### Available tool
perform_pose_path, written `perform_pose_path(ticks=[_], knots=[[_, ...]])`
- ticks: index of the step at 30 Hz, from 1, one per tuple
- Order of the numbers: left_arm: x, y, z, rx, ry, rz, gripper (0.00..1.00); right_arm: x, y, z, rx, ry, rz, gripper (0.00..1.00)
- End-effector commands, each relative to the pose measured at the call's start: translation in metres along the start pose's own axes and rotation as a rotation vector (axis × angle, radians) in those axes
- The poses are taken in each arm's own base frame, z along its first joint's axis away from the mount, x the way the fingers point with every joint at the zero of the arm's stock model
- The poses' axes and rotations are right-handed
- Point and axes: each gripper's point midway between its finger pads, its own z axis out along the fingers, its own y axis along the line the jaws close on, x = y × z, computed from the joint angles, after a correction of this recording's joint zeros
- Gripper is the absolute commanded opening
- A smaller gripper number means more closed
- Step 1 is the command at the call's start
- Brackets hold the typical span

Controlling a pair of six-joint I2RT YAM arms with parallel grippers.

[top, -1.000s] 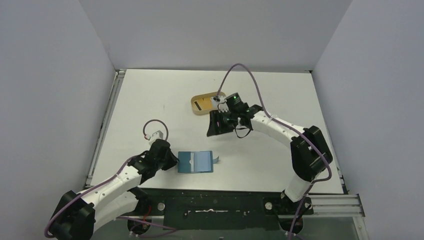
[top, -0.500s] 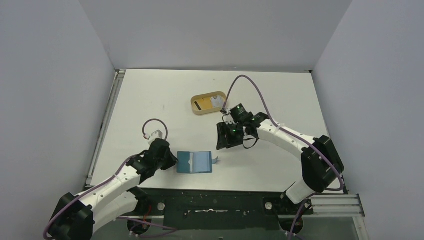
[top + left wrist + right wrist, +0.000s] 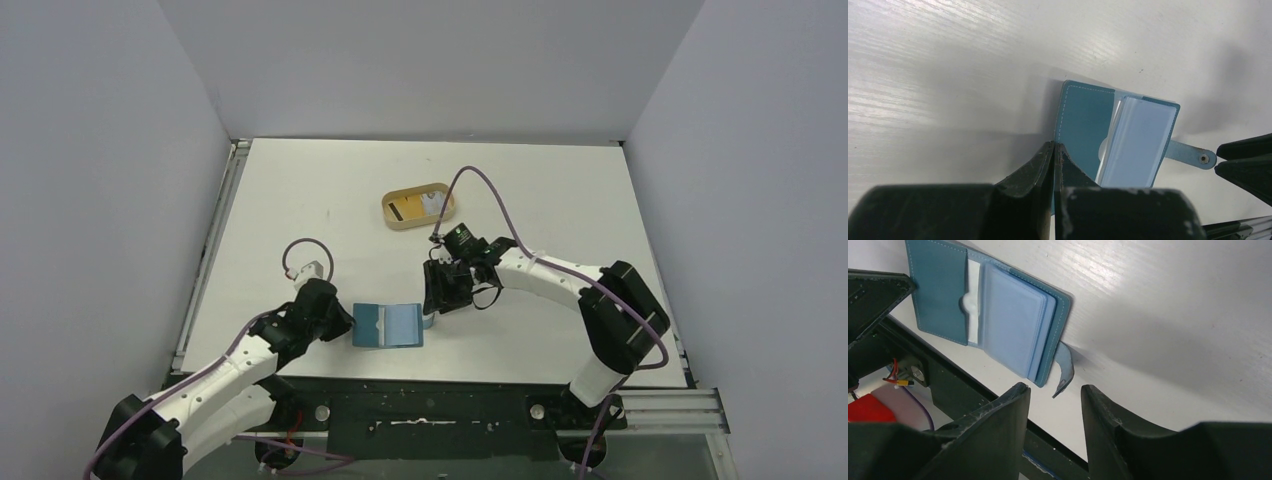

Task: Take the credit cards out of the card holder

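The teal card holder (image 3: pixel 388 325) lies open on the table near the front edge. Its light blue pockets (image 3: pixel 1013 320) face up and its snap tab (image 3: pixel 1065 371) curls out to the right. A pale whitish card edge (image 3: pixel 973 287) shows at the notch of the teal pocket (image 3: pixel 1088 125). My left gripper (image 3: pixel 1054 145) is shut on the card holder's left edge. My right gripper (image 3: pixel 1054 389) is open just right of the card holder, and the tab's tip sits just ahead of the gap between its fingers, untouched.
A tan oval tray (image 3: pixel 398 223) stands behind the card holder with pale flat items in it. The table's black front rail (image 3: pixel 948 390) runs close under the card holder. The enclosure's walls stand to the left, right and back.
My right gripper has come from beside the tray forward and down to the card holder's snap tab, with its jaws slightly narrower. The left gripper and the card holder have stayed put.
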Motion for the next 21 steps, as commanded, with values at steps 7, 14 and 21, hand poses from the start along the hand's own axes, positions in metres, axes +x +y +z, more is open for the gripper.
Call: perform_pose_path(ticks=[7,14,21], knots=[[-0.008,-0.004,-0.004,0.015,-0.033,-0.012,0.00,-0.006,0.005,0.010,-0.023,-0.030,0.026,0.33],[-0.007,-0.003,-0.005,0.014,-0.031,-0.014,0.00,0.001,0.006,0.012,-0.026,-0.004,0.027,0.29],[-0.006,-0.002,-0.006,0.013,-0.031,-0.017,0.00,0.005,0.005,0.013,-0.027,0.010,0.024,0.01]])
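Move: Just beneath the half-open right fingertips lies the free end of the card holder's strap, its middle about 1 cm left, level and about 2 cm down. The light-blue card pocket is some 6 cm left and 1 cm back, the dark cover flap about 14 cm left and 1 cm back; the tray sits roughly 26 cm ahead and 3 cm left. From the left hand the strap lies some 17 cm right, about level. Closing nearly shut from less than half open, the right fingers come together on the end of the card holder's strap while the hand sinks about 1 cm and eases barely half a centimetre left, its wrist almost unturned. The left hand stays put with its fingers shut, still pinching the outer edge of the dark cover flap. ##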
